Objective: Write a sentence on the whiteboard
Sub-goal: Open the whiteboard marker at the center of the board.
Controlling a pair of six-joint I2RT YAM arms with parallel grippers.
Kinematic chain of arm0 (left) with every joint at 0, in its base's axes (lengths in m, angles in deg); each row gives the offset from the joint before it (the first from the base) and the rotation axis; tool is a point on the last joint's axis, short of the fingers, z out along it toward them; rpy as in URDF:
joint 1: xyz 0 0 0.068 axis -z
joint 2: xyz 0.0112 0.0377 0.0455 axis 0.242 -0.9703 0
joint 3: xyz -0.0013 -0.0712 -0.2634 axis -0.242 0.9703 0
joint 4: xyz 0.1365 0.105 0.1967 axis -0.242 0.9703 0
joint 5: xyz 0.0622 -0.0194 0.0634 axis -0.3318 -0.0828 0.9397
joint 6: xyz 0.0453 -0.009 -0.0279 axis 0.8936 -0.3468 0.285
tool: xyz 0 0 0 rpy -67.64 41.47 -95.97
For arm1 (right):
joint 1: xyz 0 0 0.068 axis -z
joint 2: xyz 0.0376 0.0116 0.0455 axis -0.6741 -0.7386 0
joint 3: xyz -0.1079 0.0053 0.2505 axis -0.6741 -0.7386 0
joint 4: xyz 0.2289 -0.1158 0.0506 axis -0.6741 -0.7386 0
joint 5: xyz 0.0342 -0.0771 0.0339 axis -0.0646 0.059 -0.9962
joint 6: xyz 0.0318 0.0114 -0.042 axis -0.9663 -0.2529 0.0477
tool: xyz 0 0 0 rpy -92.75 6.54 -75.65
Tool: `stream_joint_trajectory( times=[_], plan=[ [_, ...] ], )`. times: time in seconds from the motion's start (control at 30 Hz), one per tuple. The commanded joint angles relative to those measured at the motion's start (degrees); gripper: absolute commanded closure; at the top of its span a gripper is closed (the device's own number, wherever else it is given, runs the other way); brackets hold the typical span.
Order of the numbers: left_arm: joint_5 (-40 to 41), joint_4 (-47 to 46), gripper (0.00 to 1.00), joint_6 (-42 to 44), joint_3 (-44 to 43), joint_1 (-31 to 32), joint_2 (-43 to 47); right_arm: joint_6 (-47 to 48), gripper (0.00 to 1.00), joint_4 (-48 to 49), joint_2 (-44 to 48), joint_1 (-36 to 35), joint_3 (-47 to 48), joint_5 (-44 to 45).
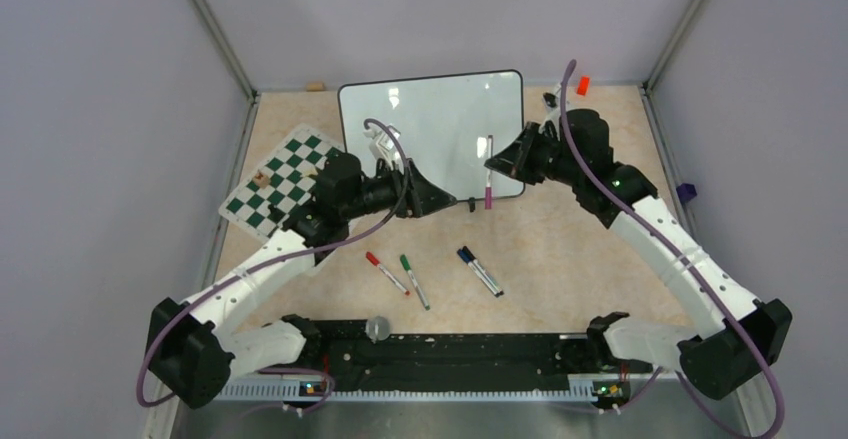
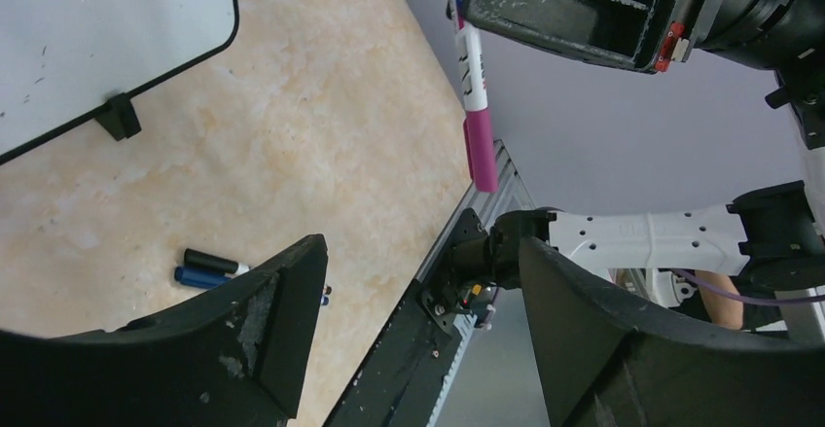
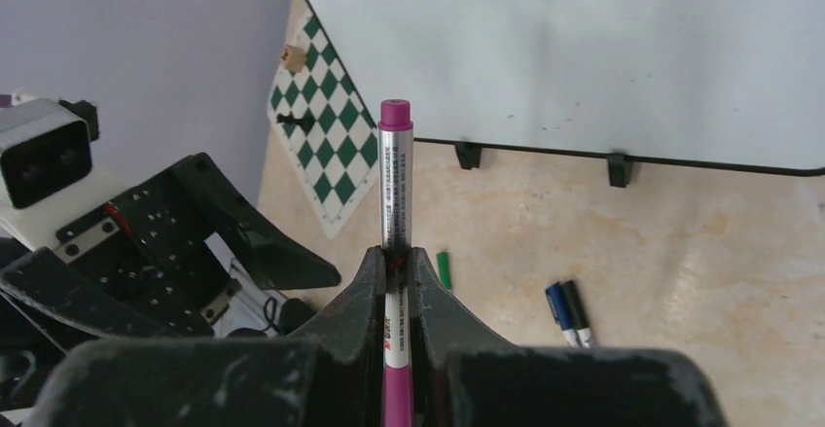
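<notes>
The whiteboard [image 1: 440, 124] stands at the back centre on its two small black feet. No sentence shows on its glossy face [image 3: 584, 48], only faint specks. My right gripper [image 1: 494, 165] is in front of the board's right part, shut on a purple marker [image 1: 488, 181] that hangs upright. In the right wrist view the fingers pinch the marker's [image 3: 394, 184] white barrel, its magenta end toward the board. My left gripper [image 1: 452, 200] stands open just left of the marker's lower end. In the left wrist view its jaws [image 2: 420, 242] are wide and empty, with the marker [image 2: 475, 87] beyond them.
A green-and-white chess mat [image 1: 285, 179] with a few pieces lies left of the board. A red marker [image 1: 385, 271], a green marker [image 1: 414, 279] and a blue and black pair [image 1: 480, 269] lie on the table in front. An orange object [image 1: 583, 85] sits at the back right.
</notes>
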Motion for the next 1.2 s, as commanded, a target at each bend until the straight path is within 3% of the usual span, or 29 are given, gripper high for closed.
stream_joint_trajectory(
  times=[0.0,0.6,0.77,0.87,0.97,1.07,1.17],
  plan=[
    [6.1,-7.4,0.23,3.4,-2.1,3.8,-0.8,-4.8,1.00,3.4,-1.0,-3.1,4.5,-1.2],
    [9.9,-9.2,0.29,1.5,-3.7,10.2,-3.6,-4.5,1.00,4.9,0.1,-8.9,4.5,1.8],
    [9.8,-10.0,0.38,1.5,-3.8,11.3,-4.3,-5.0,1.00,5.3,0.8,-10.0,3.9,2.7],
    [10.0,-10.8,0.51,2.4,-3.4,11.9,-4.3,-5.3,1.00,5.3,1.2,-10.4,3.8,3.2],
    [10.0,-14.2,0.95,4.7,-1.6,12.2,-3.8,-5.5,1.00,5.3,1.5,-10.5,3.4,3.4],
    [16.0,-12.0,1.00,10.9,0.0,13.2,-0.9,-5.7,0.81,5.2,2.0,-10.5,3.2,3.5],
    [20.1,-8.2,1.00,17.2,1.0,13.2,2.5,-5.0,0.46,3.6,2.2,-10.5,4.0,3.6]
  ],
)
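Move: The pink cap of the marker in the right grip lies about 9 cm to the left hand's right, 1 cm ahead and 2 cm lower. The blue and black markers lie some 26 cm below that hand, 2 cm back and 7 cm right; the green marker, equally low, 4 cm back and 8 cm left. From the right hand, the cap is about 7 cm back, level sideways and 1 cm lower. The hands close in sideways, about 5 cm each; left fingers shut on the pink cap, right fingers then open. ##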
